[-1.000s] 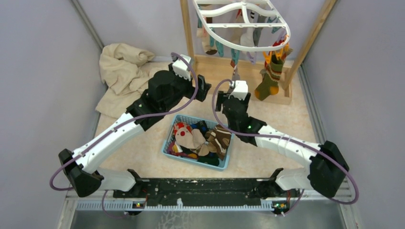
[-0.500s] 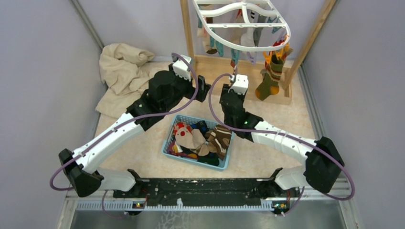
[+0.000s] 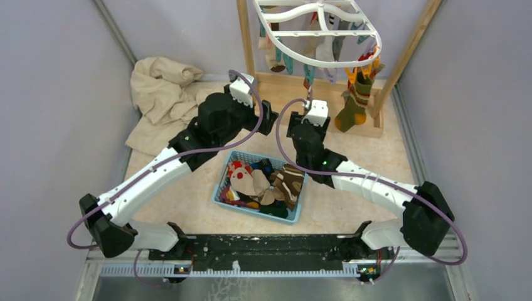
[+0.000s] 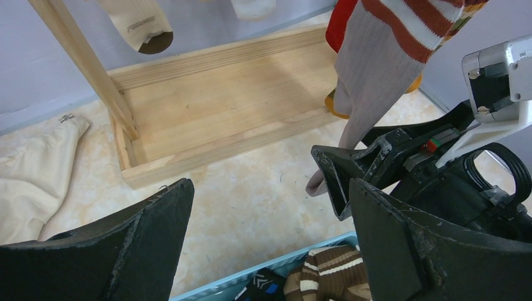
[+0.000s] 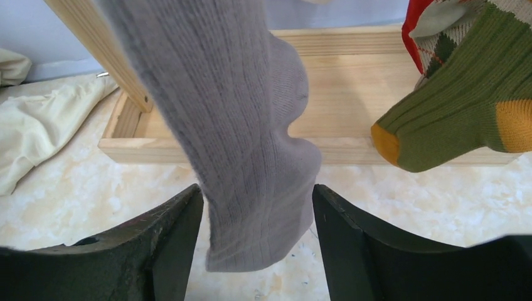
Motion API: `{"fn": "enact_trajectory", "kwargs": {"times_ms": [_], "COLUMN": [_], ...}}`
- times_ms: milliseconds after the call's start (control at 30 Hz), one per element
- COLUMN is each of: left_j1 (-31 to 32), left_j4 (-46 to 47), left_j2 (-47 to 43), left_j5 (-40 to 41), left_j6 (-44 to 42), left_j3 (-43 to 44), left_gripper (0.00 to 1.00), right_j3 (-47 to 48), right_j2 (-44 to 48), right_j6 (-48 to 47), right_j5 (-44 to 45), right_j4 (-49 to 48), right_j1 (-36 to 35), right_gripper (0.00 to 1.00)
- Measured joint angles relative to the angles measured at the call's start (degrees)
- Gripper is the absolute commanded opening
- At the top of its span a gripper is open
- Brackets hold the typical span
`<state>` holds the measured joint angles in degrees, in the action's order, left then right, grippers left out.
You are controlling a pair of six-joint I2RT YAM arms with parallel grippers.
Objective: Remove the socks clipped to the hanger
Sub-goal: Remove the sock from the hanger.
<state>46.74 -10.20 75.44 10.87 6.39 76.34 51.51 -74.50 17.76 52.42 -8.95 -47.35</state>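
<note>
The white hanger (image 3: 320,31) hangs in the wooden rack with several socks clipped under it. A grey sock (image 5: 251,157) dangles from it. Its toe end lies between the fingers of my right gripper (image 5: 257,188), which stands open around it without squeezing it. The left wrist view shows that sock (image 4: 370,81) too, with red and cream bands higher up. A green sock (image 3: 354,103) with orange stripes hangs to the right (image 5: 452,125). My left gripper (image 4: 270,188) is open and empty, left of the right gripper (image 3: 307,108), over the floor.
A light blue basket (image 3: 219,188) between the arms holds several loose socks, one brown-and-cream striped (image 4: 332,273). The wooden rack's base (image 5: 351,94) and left post (image 3: 246,37) stand just behind the grippers. A beige cloth (image 3: 160,94) lies at back left.
My right gripper has moved back towards the rack, up to the hanging grey sock. The left arm has barely shifted.
</note>
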Motion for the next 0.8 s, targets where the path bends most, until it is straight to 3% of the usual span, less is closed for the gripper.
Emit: {"fn": "enact_trajectory", "kwargs": {"times_ms": [500, 800], "left_j1": [0.0, 0.0], "left_j4": [-0.2, -0.5], "left_j2": [0.2, 1.2], "left_j5": [-0.5, -1.3], "left_j6": [0.0, 0.2], "left_j3": [0.0, 1.1], "left_gripper": [0.99, 0.99], "right_j3": [-0.2, -2.8], "right_j2": [-2.2, -2.2], "right_j6": [2.2, 3.1], "right_j5": [-2.2, -2.6], "right_j4": [0.5, 0.5], "right_j1": [2.0, 2.1], "right_gripper": [0.54, 0.18]}}
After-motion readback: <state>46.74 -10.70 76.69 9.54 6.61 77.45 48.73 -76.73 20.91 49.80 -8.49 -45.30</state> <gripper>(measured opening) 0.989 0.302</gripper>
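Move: The grey sock's hanging foot is right at the right hand's fingertips, about 2 cm ahead, centred between them sideways and level with them. The green sock hangs roughly 7 cm farther out than this hand, 14 cm to its right and about 2 cm higher. The basket is some 14 cm back, 12 cm to its left and 20 cm below. From the left hand the grey sock's foot lies about 6 cm ahead, 12 cm to the right and 12 cm down. Downward along the grey sock's hanging foot, the right hand sinks nearly 4 cm, easing about 1 cm forward early on and then partly back, with its fingertips tipping slightly down. The half-open fingers narrow slowly at first, then faster, to about a third open, drawing in on both sides of the fabric near the toe. ##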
